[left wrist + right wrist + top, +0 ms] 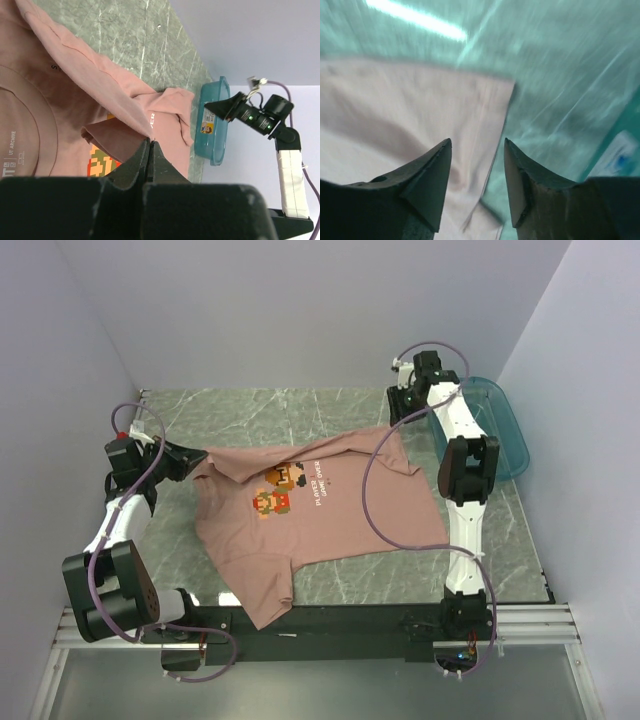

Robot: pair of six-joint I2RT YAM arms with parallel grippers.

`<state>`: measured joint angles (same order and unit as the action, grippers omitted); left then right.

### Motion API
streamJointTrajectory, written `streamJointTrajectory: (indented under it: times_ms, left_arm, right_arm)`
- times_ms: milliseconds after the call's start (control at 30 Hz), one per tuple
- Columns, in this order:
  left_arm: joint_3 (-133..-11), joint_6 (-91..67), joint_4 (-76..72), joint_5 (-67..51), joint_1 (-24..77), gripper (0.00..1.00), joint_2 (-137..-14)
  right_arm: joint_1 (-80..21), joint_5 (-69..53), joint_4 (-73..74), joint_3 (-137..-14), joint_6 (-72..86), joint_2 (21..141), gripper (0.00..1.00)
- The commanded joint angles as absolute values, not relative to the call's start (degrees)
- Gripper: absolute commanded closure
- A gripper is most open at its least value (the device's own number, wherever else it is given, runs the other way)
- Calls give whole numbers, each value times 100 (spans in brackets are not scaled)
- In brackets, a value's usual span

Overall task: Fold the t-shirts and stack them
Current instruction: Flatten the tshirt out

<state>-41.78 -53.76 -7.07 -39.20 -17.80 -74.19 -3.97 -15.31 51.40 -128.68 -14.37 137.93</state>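
Observation:
A salmon-pink t-shirt (320,525) lies spread on the marbled table, its pixel-character print (282,488) facing up. My left gripper (197,462) is at the shirt's left edge. In the left wrist view it (150,143) is shut on a raised fold of the t-shirt (100,75). My right gripper (399,416) hovers over the shirt's far right corner. The right wrist view is blurred and shows that gripper (476,145) open, with nothing between its fingers, above the t-shirt's edge (410,110).
A teal plastic tub (508,430) stands at the table's far right; the left wrist view shows the tub (212,125) beyond the shirt. The shirt's near corner (268,602) hangs over the table's front edge. Grey walls close in both sides.

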Motion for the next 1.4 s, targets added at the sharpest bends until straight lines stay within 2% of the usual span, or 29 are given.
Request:
streamJointTrajectory:
  times_ms: [0,533,800,1067,1267,1367]
  left_arm:
    - [-4236,-5388,-905,-4052,-1819,100,-7330]
    - [-4192,-5370,-782,-4078,-1811,100,-7198]
    - [-4289,-5291,-580,-3999,-1802,100,-7163]
    - [-4263,-5317,-633,-3964,-1811,100,-7198]
    - [-4412,-5291,-615,-3938,-1811,100,-7286]
    - [-4614,-5405,-720,-3929,-1811,100,-7356]
  right_arm:
    - [-343,-1644,5063,-13559,-1039,14176,45]
    - [-343,-1187,4860,-14229,-1098,14949,46]
    - [-369,-1889,5018,-14239,-1257,15205,50]
    - [-360,-1723,4949,-13966,-1345,15073,67]
    - [-352,-1687,4764,-13931,-1432,14687,94]
    - [-352,-1889,4720,-13817,-1503,14266,100]
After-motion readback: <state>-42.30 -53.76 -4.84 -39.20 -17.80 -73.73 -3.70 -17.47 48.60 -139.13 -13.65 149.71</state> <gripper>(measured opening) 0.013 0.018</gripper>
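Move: The t-shirt's far right corner, flat on the table, lies about 4 cm ahead of the right hand, 1 cm left and 5 cm below. The crease tip is 10 cm back and 6 cm right of that hand; the white lettering is some 14 cm back and 26 cm left. The teal bin stands about 27 cm right, 3 cm ahead. From the left hand the corner is roughly 20 cm ahead, 58 cm right and 15 cm down. The right hand, open and pointing steeply down, reaches about 4 cm forward, rising slightly at first and then sinking some 6 cm onto the t-shirt's far right corner, where it stops and shuts its fingers to pinch the cloth. The left hand stays put with its fingers shut, still holding the t-shirt's left end up off the table. ##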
